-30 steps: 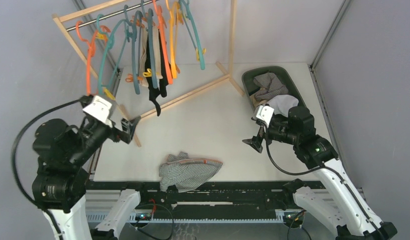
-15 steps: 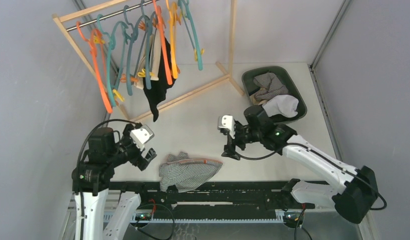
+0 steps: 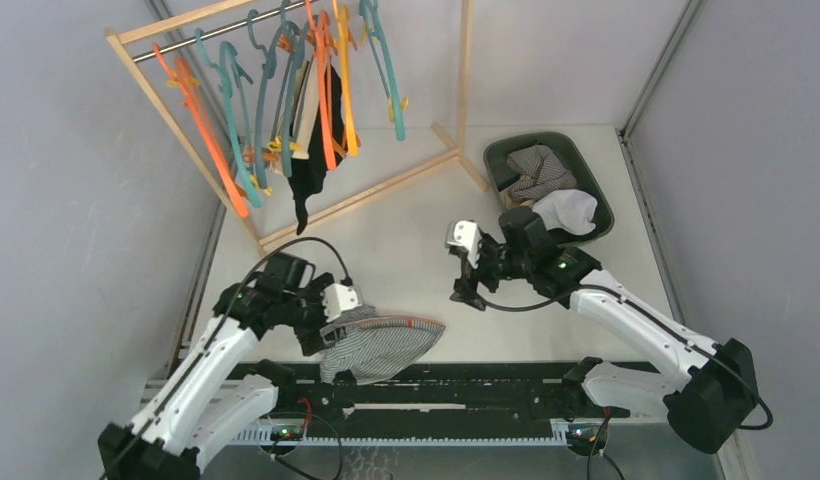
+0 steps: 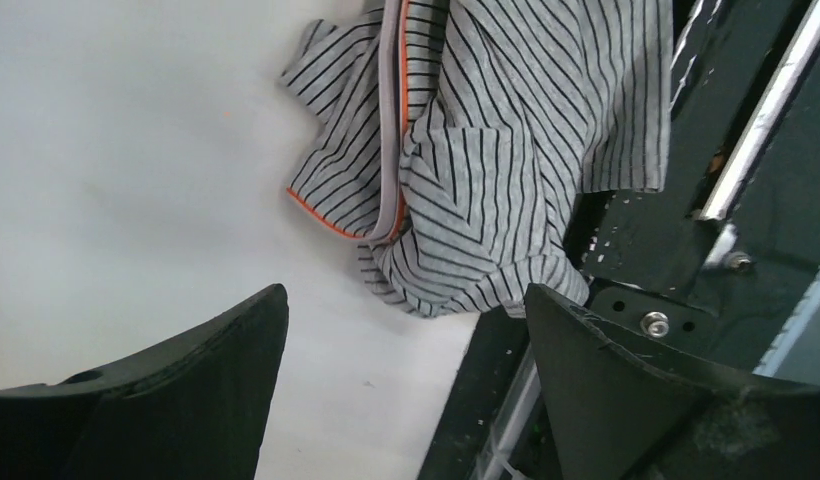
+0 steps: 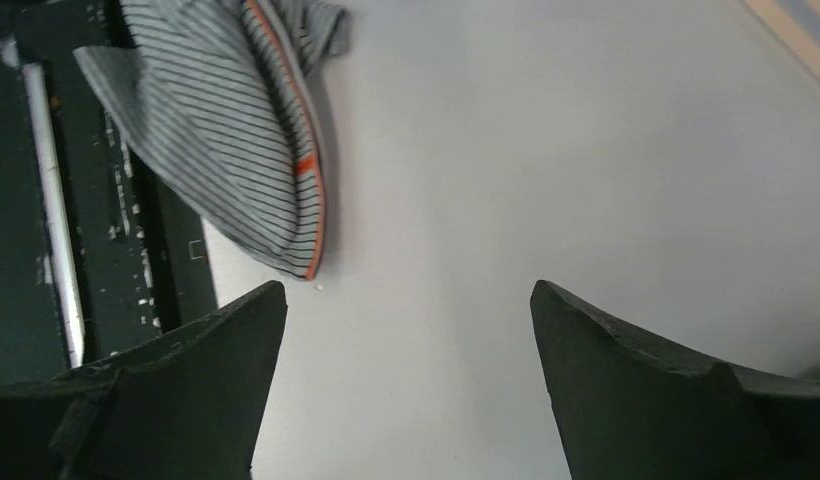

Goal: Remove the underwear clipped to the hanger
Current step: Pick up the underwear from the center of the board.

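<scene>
Black underwear (image 3: 308,172) hangs clipped among teal and orange hangers (image 3: 286,90) on the wooden rack (image 3: 176,110) at the back left, with a pale piece (image 3: 304,100) beside it. My left gripper (image 3: 314,343) is far from the rack, low at the table's front edge. It stands open (image 4: 404,300) just left of a grey striped cloth with orange trim (image 4: 486,150). My right gripper (image 3: 465,292) hovers open (image 5: 406,290) over bare table at mid right, holding nothing. The striped cloth (image 5: 226,130) lies to its front left.
A dark green basket (image 3: 598,190) at the back right holds a checked cloth (image 3: 536,170) and a white piece (image 3: 568,208). The black rail (image 3: 466,385) runs along the table's near edge. The rack's wooden foot (image 3: 376,190) crosses the table diagonally.
The left arm has dropped from beside the rack to the front edge by the striped cloth. The right arm has swung from the basket toward mid table. The hangers have swung.
</scene>
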You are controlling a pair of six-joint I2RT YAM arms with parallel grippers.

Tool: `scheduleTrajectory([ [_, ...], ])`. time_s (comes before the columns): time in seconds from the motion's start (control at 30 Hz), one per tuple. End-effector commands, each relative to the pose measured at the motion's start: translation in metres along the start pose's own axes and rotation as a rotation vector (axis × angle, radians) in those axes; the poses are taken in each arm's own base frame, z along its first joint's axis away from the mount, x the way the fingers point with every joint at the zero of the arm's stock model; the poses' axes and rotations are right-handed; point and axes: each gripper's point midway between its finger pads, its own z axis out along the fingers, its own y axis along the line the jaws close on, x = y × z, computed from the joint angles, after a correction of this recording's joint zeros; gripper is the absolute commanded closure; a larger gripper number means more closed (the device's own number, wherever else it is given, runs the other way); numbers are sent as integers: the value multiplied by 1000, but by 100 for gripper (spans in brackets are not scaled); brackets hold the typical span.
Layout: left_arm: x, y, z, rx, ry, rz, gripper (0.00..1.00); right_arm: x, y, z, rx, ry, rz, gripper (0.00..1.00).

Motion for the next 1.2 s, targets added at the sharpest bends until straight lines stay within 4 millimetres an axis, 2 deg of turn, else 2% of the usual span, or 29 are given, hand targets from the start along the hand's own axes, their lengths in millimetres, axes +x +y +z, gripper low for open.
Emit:
scheduleTrajectory([
  [0.0, -9, 17, 28, -24, 30, 111, 9, -19, -21, -28, 82, -106, 16, 9],
  [0.17, -13, 4, 62, 53, 86, 197, 10, -21, -36, -59, 164, -181, 44, 9],
  [0.3, -9, -3, 83, 100, 129, 229, 21, -26, -45, -82, 235, -234, 48, 9],
  [0.5, -16, -7, 93, 126, 125, 238, 49, -28, -45, -102, 277, -297, 58, 9],
  [0.63, -28, -7, 87, 114, 78, 246, 81, -28, -45, -106, 279, -317, 65, 10],
  [0.7, -38, -6, 79, 95, 37, 254, 97, -29, -45, -107, 280, -324, 68, 10],
  [0.73, -45, -6, 73, 85, 13, 257, 100, -31, -44, -108, 281, -329, 65, 10],
  [0.87, -81, 2, 41, 13, -99, 271, 100, -35, -41, -109, 268, -346, 70, 10],
  [1.03, -132, 23, -16, -133, -228, 296, 100, -44, -35, -107, 227, -379, 65, 11],
  [1.17, -176, 31, -59, -197, -344, 301, 100, -59, -15, -98, 151, -376, -50, 10],
])
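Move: The striped underwear lies flat on the board, its middle about 11 cm to the right of my open left hand, some 2 cm farther back and 8 cm below; its left part is closest. The board's front edge runs about 7 cm back of the hand. The near end of the rack's bottom bar stands roughly 26 cm ahead and 19 cm left of it. From my right hand the underwear is about 21 cm left, 15 cm back and 14 cm below. I lower my left hand about 7 cm while carrying it 5 cm right onto the left part of the underwear, turning some 15 degrees clockwise. I shut the fingers to pinch the bunched cloth beside the waistband, then lift about 15 cm, drifting forward and right as the fingers swing forward. My open right hand draws away right and up, about 8 cm each. ##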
